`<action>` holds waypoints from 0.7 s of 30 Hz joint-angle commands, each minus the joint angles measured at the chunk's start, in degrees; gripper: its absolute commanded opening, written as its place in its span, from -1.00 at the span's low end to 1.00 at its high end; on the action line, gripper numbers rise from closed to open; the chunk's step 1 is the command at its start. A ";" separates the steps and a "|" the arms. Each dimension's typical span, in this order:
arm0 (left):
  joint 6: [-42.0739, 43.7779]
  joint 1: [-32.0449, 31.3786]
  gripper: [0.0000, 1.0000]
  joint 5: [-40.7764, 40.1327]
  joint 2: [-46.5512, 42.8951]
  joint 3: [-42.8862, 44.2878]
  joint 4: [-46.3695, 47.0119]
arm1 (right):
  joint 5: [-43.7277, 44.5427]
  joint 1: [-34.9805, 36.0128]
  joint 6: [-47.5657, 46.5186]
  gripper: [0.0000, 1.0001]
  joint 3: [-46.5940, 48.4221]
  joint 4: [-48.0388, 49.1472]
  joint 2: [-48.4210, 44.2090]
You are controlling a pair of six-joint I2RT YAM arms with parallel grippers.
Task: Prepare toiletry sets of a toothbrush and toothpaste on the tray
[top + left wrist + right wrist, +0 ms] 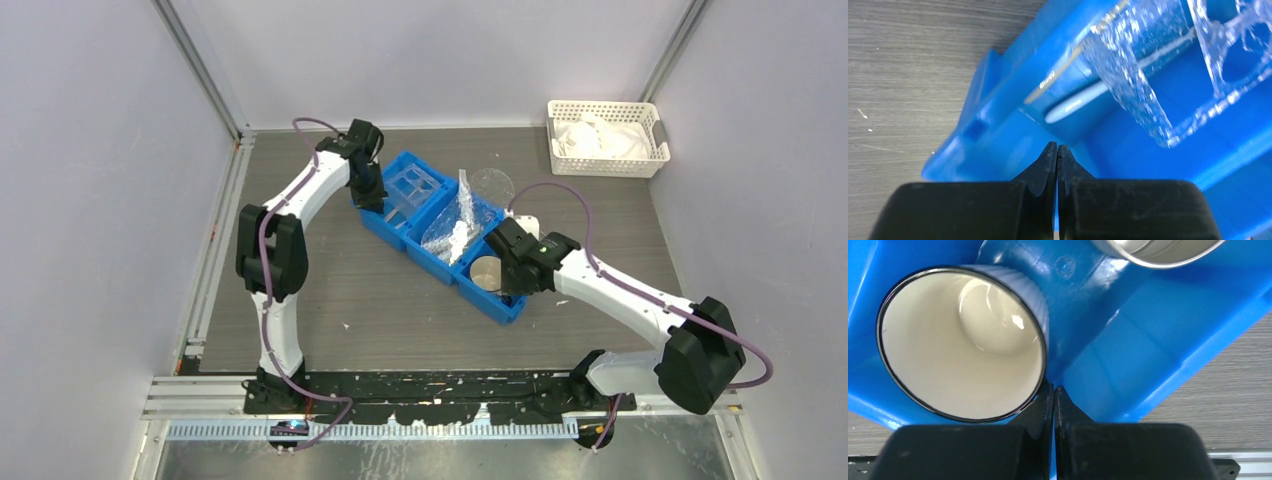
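Observation:
The clear tray (410, 185) with square recesses lies in the left compartment of the blue bin (384, 228); the left wrist view shows the tray (1148, 90) close up. Crumpled, shiny clear plastic is heaped in the middle compartment. My left gripper (370, 197) is shut at the bin's left end, its tips (1057, 147) over the blue wall with nothing showing between them. My right gripper (510, 285) is shut over the right compartment, tips (1054, 388) pressed together beside a mug.
A cream-lined dark-rimmed mug (963, 340) and a metal cup (487, 272) stand in the bin's right compartment. A slim white lettered piece (1070, 105) lies under the tray. Behind the bin is a clear round lid (492, 183). A white lattice basket (605, 137) sits at the back right.

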 commanded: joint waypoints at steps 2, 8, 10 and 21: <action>0.57 0.58 -0.99 -4.73 4.40 5.06 -0.30 | -2.27 4.15 2.66 -0.99 -2.03 -0.86 -1.52; 2.81 1.59 -0.99 -6.27 12.88 18.73 -4.87 | -1.39 11.46 7.19 -0.99 -1.26 -0.70 -0.77; 3.66 1.76 -0.99 -6.86 16.15 24.46 -6.96 | -1.07 13.89 8.49 -0.99 -0.35 -0.81 -0.01; 5.73 2.14 -0.99 -4.49 28.47 43.07 -12.02 | -0.36 23.68 11.12 -0.99 5.86 1.47 9.80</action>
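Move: The right fingers are shut beside the mug, whose middle lies about 4 cm ahead, 5 cm left and 1 cm lower; the metal cup stands some 15 cm ahead and 5 cm right. For the left hand, the tray's end wall is roughly 7 cm straight ahead, 3 cm lower; the clear organizer sits 5 cm ahead, 9 cm right and 4 cm below. Right fingers push tray leftward and back, about 10 cm, while left dips, then drives forward to end wall. ##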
